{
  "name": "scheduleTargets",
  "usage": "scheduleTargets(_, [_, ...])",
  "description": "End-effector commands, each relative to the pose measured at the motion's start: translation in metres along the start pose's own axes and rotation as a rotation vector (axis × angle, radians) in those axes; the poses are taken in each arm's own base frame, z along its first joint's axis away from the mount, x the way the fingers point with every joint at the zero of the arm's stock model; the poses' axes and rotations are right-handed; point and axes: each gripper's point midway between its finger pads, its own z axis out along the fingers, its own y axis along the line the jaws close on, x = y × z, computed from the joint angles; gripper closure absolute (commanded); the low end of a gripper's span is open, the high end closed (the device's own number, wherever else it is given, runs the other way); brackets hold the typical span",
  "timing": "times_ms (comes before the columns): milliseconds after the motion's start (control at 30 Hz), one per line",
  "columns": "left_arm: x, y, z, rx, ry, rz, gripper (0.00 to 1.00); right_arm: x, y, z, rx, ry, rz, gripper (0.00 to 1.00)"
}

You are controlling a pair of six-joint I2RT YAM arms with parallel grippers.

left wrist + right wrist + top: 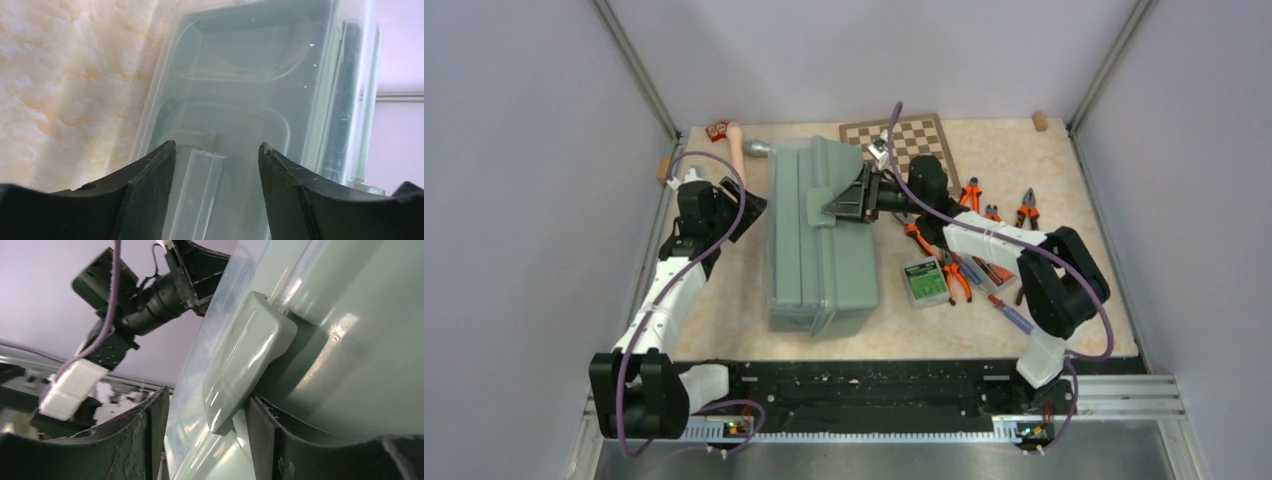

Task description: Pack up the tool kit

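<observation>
The sage-green toolbox [824, 240] stands on its side in the middle of the table, its lid facing left. My right gripper [839, 203] reaches in from the right at the latch near the middle of the box's top. In the right wrist view it [207, 397] stands open, with the translucent lid edge [200, 370] and the green latch [245, 350] between its fingers. The left finger is clear of the lid. My left gripper [754, 205] hovers just left of the box. It [217, 147] is open and empty, looking onto the translucent lid [240, 75]. Orange-handled pliers [954, 275], a green bit case [924, 280], a red case [996, 270] and a screwdriver [1009, 310] lie right of the box.
A chessboard [919, 140] sits at the back behind my right arm. A hammer [742, 148] lies at the back left beside a small red item [717, 130]. More pliers [1027, 208] lie at the far right. A wooden block [1039, 121] is in the back right corner.
</observation>
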Motion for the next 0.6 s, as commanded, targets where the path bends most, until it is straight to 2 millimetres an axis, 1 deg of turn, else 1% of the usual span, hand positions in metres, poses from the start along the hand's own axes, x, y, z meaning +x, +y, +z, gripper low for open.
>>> scheduleTargets(0, [0.031, -0.037, -0.020, 0.164, 0.121, 0.071, 0.33, 0.007, -0.007, 0.002, 0.281, 0.074, -0.182, 0.40])
scheduleTargets(133, [0.032, -0.039, -0.022, 0.174, 0.125, 0.076, 0.33, -0.001, -0.021, -0.011, 0.524, 0.098, -0.276, 0.32])
scheduleTargets(300, [0.035, -0.040, -0.024, 0.185, 0.143, 0.066, 0.33, -0.013, -0.025, -0.031, 0.833, 0.113, -0.418, 0.28])
scheduleTargets(367, [0.036, -0.041, -0.025, 0.188, 0.146, 0.064, 0.33, -0.019, -0.023, -0.038, 0.947, 0.116, -0.486, 0.28])
scheduleTargets(433, [0.036, -0.042, -0.026, 0.192, 0.145, 0.062, 0.33, -0.020, -0.024, -0.042, 1.052, 0.126, -0.553, 0.27])
scheduleTargets(533, [0.037, -0.043, -0.026, 0.199, 0.149, 0.058, 0.33, -0.028, -0.024, -0.050, 1.181, 0.117, -0.627, 0.25])
scheduleTargets(567, [0.037, -0.043, -0.027, 0.201, 0.150, 0.056, 0.33, -0.027, -0.025, -0.051, 1.200, 0.125, -0.638, 0.25])
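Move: The latch, on the upturned edge of the tool box, lies about 3 cm left of the right hand, level fore and aft and about 2 cm lower. The chessboard is 14 cm ahead and 15 right of that hand, the green-label case 15 back and 19 right, both some 22 cm down. From the left hand, the box lid's middle is about 5 cm right, 3 back and 5 lower; the grey flashlight is 13 ahead, straight in line, 16 down. The box latch gets straddled from above: the right hand stays close over it, easing about 2 cm forward and slightly left before returning right, while the wrist swings some 60 degrees so that its left-pointing fingers tip steeply down and open wider. On the lid side, the left hand goes about 3 cm right and 2 back, turning slightly clockwise, its part-open fingers unchanged; contact with the lid can't be made out. ##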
